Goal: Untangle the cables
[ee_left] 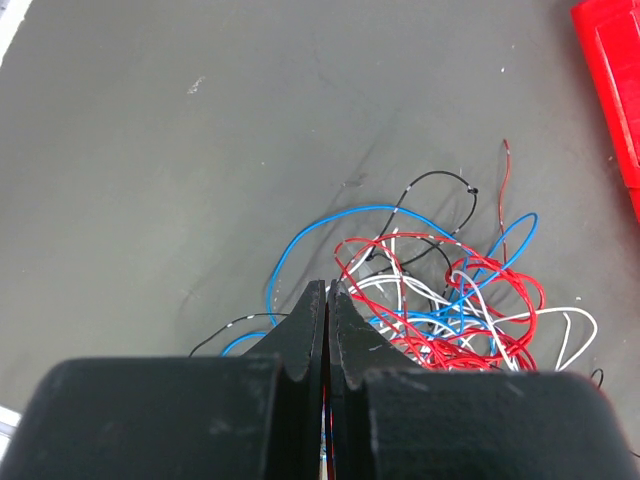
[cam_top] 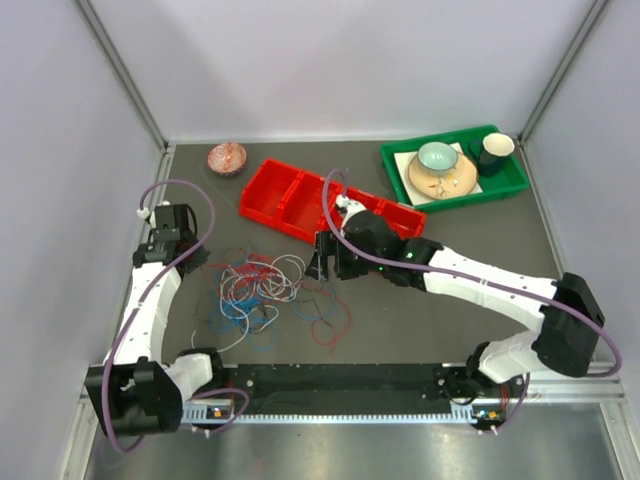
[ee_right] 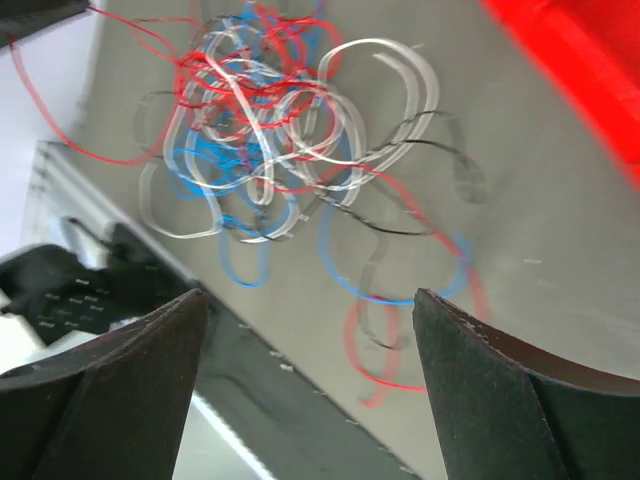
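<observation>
The cables [cam_top: 258, 290] lie in a loose tangle of red, white, blue and black wires on the dark table, left of centre. My left gripper [cam_top: 197, 262] is at the tangle's left edge. In the left wrist view its jaws [ee_left: 328, 286] are shut, with the cables [ee_left: 450, 300] spreading just ahead and to the right. A sliver of red and blue shows in the slit between the fingers; I cannot tell whether a wire is pinched. My right gripper [cam_top: 322, 265] hovers at the tangle's right edge. It stands open [ee_right: 310, 300], with nothing between its fingers, above outlying red and blue loops [ee_right: 400, 320].
A red compartment tray [cam_top: 290, 195] sits just behind the cables, close to the right wrist. A green tray [cam_top: 510, 180] with a bowl, plate and cup is at the back right. A small reddish bowl [cam_top: 227, 158] is at the back left. Grey walls enclose the table.
</observation>
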Controlling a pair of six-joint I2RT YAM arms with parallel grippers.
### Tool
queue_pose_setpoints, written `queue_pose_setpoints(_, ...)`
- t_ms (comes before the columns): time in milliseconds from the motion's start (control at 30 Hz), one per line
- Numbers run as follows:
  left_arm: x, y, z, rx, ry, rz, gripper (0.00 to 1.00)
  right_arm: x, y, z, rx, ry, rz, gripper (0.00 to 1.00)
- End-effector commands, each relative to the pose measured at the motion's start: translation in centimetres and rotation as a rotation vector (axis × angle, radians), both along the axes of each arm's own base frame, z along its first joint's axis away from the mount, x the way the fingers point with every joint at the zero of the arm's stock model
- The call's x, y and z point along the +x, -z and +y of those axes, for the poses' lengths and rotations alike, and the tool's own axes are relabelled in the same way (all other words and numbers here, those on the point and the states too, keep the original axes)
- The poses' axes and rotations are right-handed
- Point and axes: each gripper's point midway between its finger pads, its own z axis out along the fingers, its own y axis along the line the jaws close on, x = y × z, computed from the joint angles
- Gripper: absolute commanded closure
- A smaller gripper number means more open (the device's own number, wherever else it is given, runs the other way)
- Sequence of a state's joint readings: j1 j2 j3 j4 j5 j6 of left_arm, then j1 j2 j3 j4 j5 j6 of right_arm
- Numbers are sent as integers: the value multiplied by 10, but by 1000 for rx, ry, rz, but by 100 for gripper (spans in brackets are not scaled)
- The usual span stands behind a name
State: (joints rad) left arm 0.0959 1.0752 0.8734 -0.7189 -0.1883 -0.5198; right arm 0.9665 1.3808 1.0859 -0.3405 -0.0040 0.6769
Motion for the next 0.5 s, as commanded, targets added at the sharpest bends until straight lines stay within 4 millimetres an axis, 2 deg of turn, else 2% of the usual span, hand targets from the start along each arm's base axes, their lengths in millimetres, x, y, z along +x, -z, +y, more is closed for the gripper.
queue_pose_setpoints(0, 9, -23, -1, 7, 23, -76, 100, -4, -5, 36, 190, 11, 136, 17)
queue_pose_setpoints(167, 9, -21, -2, 5, 28, -70, 100, -1, 9, 60, 242, 7, 201, 23)
queue_pose_setpoints(300, 9, -21, -2, 3, 30, -72, 100, 3, 24, 76, 221, -5, 224, 30)
queue_pose_setpoints(400, 7, -22, -2, 2, 29, -73, 100, 5, 27, 85, 222, -13, 227, 40)
queue_pose_setpoints(433, 7, -21, -2, 3, 26, -72, 100, 6, 32, 86, 216, -7, 235, 52)
queue_pose_setpoints(467, 7, -21, -2, 2, 29, -72, 100, 8, 31, 86, 221, 3, 227, 57)
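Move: The right side of the cable tangle, with white and black loops, lies about 11 cm to the right hand's left, 5 cm farther out and roughly 17 cm below. The loose red loop is some 4 cm back and 2 cm right of this hand on the table; the red bin's middle is around 28 cm ahead, level left to right. From the left hand, the tangle's right side is about 19 cm right, level fore and aft, 12 cm below. The tangle's right side is approached by the right hand, which travels left and down about 6 cm each way, sinking faster as it goes. The open fingers tip some 15 degrees farther downward and then narrow to a little over half open. The left hand stays put, shut, still keeping a red strand raised off the tangle. ##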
